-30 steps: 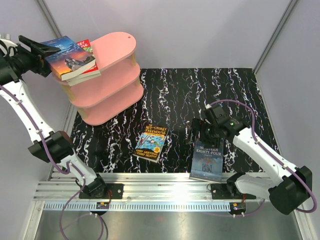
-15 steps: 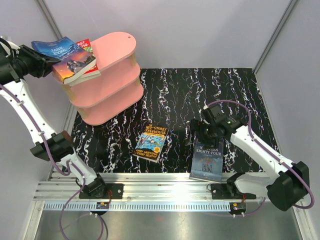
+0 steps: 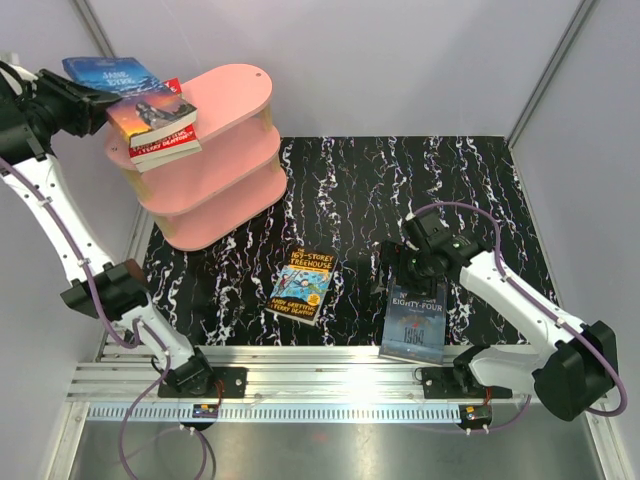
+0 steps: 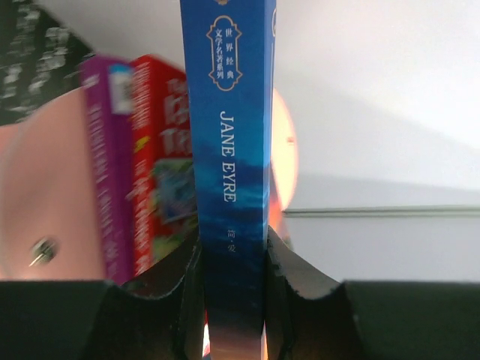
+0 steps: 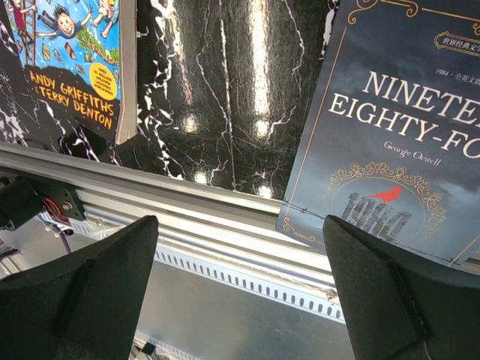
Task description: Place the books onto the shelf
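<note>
My left gripper [image 3: 92, 98] is shut on the blue "Jane Eyre" book [image 3: 108, 73], which it holds in the air at the left end of the pink shelf [image 3: 225, 140]. In the left wrist view the book's spine [image 4: 229, 150] stands upright between the jaws of this gripper [image 4: 231, 292]. A red book lies on a purple-spined one on the top board. The blue-yellow Treehouse book [image 3: 303, 285] lies flat mid-table. My right gripper [image 3: 415, 265] hangs open over the top edge of "Nineteen Eighty-Four" [image 3: 415, 318], nothing between its fingers.
An aluminium rail [image 3: 320, 385] runs along the near edge, under the overhanging corner of "Nineteen Eighty-Four" [image 5: 390, 135]. The black marbled mat [image 3: 450, 190] covers the table. Grey walls close in the left, back and right. The shelf's lower boards hold nothing that I can see.
My left gripper closed on "Jane Eyre" and lifted it off the stack. My right gripper drifted slightly toward "Nineteen Eighty-Four".
</note>
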`<state>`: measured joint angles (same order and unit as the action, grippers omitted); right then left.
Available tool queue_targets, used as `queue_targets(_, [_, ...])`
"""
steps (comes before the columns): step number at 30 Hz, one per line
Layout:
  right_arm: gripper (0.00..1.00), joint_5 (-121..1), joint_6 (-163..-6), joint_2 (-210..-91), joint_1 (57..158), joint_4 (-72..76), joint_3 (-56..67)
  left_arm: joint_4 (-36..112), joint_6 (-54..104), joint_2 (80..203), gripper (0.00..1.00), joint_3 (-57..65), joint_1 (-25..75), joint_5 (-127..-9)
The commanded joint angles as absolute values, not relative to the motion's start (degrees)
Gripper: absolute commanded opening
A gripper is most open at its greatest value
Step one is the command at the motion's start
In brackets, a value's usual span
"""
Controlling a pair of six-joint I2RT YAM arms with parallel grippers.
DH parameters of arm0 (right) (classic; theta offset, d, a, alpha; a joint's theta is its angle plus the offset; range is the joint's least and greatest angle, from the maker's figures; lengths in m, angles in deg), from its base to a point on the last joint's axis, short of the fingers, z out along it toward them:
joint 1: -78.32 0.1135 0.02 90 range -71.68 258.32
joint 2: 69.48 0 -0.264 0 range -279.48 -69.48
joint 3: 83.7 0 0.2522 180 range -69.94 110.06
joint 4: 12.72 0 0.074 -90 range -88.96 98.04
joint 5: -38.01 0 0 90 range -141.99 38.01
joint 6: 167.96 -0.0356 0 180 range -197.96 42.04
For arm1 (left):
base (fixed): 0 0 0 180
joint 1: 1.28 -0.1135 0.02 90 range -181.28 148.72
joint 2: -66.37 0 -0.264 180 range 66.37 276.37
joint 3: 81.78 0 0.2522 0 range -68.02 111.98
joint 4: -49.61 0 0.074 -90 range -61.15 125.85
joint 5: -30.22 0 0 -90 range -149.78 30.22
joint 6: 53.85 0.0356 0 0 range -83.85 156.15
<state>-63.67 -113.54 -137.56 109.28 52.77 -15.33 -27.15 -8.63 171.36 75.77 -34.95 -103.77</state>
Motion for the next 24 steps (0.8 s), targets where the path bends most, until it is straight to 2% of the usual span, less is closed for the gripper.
queue_targets(1, [0.98,-64.47,-112.77,-138.04,109.08,51.14,-15.18,-12.4,-17.37,174.82,0.0,80.95,-32.58,-114.01])
queue_targets(3, [0.98,-64.21,-112.86,-138.04,109.08,50.88,-15.09,-12.22,-17.38,174.48,0.03,78.42,-32.22,-115.15])
queue_targets(4, [0.98,-64.29,-113.03,-138.12,109.08,50.7,-15.27,-12.57,-17.2,173.87,0.1,77.02,-32.13,-116.63])
queue_targets(7, [0.98,-64.38,-113.56,-138.04,109.08,50.0,-15.88,-18.95,-12.73,174.13,0.19,76.38,-31.34,-116.83])
queue_targets(8, [0.98,-64.47,-113.47,-138.12,109.08,49.74,-16.06,-20.47,-10.54,173.95,0.28,76.82,-31.34,-116.48])
queue_targets(9, [0.98,-64.56,-113.56,-138.3,108.99,49.73,-15.97,-22.49,-9.74,173.69,0.32,76.83,-31.6,-115.86])
queue_targets(10, [0.98,-64.64,-113.56,-138.39,109.08,49.56,-16.06,-22.94,-9.3,173.08,0.39,76.74,-31.95,-115.6])
queue_targets(11, [0.98,-64.73,-113.39,-138.74,109.08,49.65,-15.97,-23.03,-9.29,171.86,0.5,76.48,-32.48,-115.16])
queue_targets(13, [0.98,-64.82,-113.47,-138.65,109.08,49.3,-15.97,-22.25,-10.08,170.53,0.61,76.04,-33.36,-114.36])
queue_targets(14, [0.98,-65.08,-113.38,-138.65,109.08,49.29,-16.06,-21.37,-11.65,169.92,0.72,75.6,-33.8,-114.62])
queue_targets(15, [0.98,-65.09,-113.47,-138.57,109.08,49.12,-16.15,-20.06,-12.71,169.04,0.94,75.25,-34.59,-114.97])
queue_targets(16, [0.98,-65.26,-113.56,-138.48,109.08,49.03,-16.32,-18.48,-13.42,168.77,0.99,75.42,-35.03,-115.41])
queue_targets(24, [0.98,-65.35,-113.38,-136.72,109.08,48.86,-17.73,-13.82,-18.87,165.78,0.99,75.42,-40.82,-117.34])
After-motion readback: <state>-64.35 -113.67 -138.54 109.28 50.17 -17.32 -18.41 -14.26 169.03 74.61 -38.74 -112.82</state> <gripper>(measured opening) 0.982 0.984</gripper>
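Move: Almost level with the left hand in the forward direction, the red treehouse book, where Jane Eyre is to go, lies about 10 cm to its right and 5 cm below. The purple book sits right under the red one, some 7 cm below the hand. The shelf top's bare right end is about 24 cm right of the hand, 3 cm ahead and 8 cm below. From the idle right hand, the red book is roughly 42 cm left, 22 cm ahead and 28 cm higher. Carrying Jane Eyre by its spine side, the left hand pushes about 3 cm forward and 2.5 cm right, dipping 1.5 cm and turning some 10 degrees clockwise to lay it over the red book. The fingers then open wide and let go, and the hand backs off about 5 cm while rising 6 cm, turning partly back and tipping slightly up. ##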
